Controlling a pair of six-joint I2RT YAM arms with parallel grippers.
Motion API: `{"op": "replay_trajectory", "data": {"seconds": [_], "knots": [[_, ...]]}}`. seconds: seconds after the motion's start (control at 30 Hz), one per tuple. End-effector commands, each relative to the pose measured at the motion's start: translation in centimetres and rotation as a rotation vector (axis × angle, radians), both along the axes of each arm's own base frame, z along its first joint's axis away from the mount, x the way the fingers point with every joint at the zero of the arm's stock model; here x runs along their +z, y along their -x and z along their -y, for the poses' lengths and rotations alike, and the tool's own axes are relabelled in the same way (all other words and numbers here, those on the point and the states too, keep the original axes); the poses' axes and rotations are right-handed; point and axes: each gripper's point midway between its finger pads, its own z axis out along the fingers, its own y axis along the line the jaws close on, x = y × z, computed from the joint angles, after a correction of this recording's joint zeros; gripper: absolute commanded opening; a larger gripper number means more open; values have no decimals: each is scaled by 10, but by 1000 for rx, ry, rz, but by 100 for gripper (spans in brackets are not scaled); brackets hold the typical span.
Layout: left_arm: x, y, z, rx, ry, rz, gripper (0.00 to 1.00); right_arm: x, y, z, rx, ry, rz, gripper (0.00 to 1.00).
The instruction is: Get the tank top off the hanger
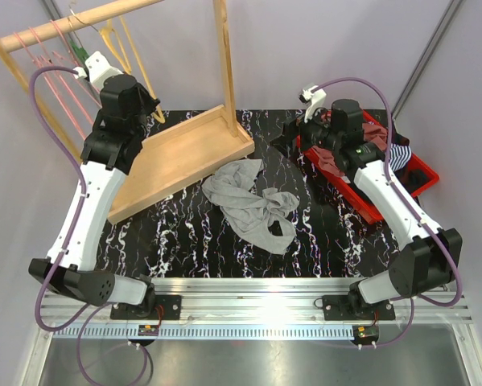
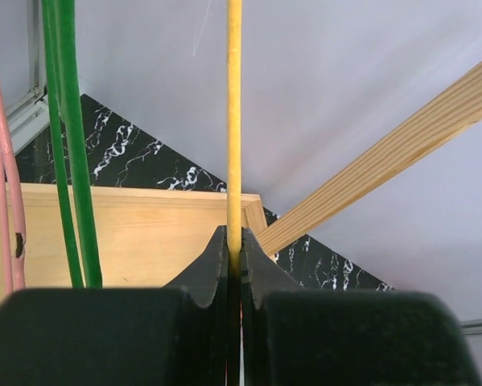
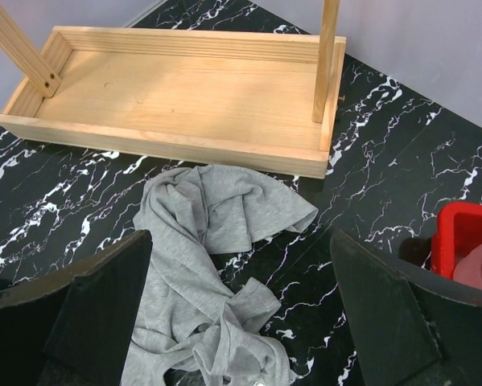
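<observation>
The grey tank top (image 1: 253, 205) lies crumpled on the black marbled table, off any hanger, in front of the wooden rack's base; the right wrist view shows the tank top (image 3: 208, 265) below the fingers. My left gripper (image 2: 234, 245) is up by the rack's rail, shut on the thin bar of a yellow hanger (image 2: 234, 121). The yellow hanger (image 1: 120, 44) hangs bare from the rail. My right gripper (image 3: 241, 241) hovers open above the tank top, apart from it, with nothing between its fingers; it sits near the red bin (image 1: 287, 137).
The wooden rack has a tray-like base (image 1: 184, 157), an upright post (image 1: 224, 64) and a top rail (image 1: 72, 24). Pink hangers (image 1: 51, 60) and a green hanger (image 2: 67, 145) hang beside the yellow one. A red bin (image 1: 409, 173) holding clothes stands at the right.
</observation>
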Motion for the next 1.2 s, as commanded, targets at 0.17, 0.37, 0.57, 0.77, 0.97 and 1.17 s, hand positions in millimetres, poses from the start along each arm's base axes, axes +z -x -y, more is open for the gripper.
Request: {"op": "replay_trajectory", "data": {"seconds": [0.17,0.37,0.57,0.77,0.97,1.17], "knots": [[8,-12,-1,-20,52,35,0,19,9,-4,41,-35,58,100],[6,-10,0,-33,54,27,2,17,14,-6,64,-34,55,100],[14,6,6,-78,93,60,65,10,33,-14,226,28,102,100],[26,30,10,-125,131,94,82,-15,83,-23,552,122,186,100],[36,56,13,-174,151,113,95,-27,89,-24,609,153,219,100],[38,82,12,-211,145,123,98,-68,119,-31,865,223,339,100]]}}
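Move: The left hand grips the yellow hanger by its lower end, with the hook's spot on the wooden rail some 8 cm ahead of it, 8 cm to its left and 20 cm up; the green hangers hang about 11 cm to its left, 5 cm ahead and 6 cm higher. From the right hand, the grey tank top lies about 2 cm back, 8 cm left and 28 cm below; the red bin is some 13 cm ahead and 27 cm right, as low. The left hand sinks about 2 cm to settle the yellow hanger's hook on the rail, opens wide to let go of the hanger, then draws straight back some 8 cm while rising 5 cm and turning slightly clockwise, clear of it. The right hand, open and empty, creeps at first, then swings back about 9 cm and down 5 cm, turning some 40 degrees counter-clockwise as it closes in on the grey tank top without touching it. ##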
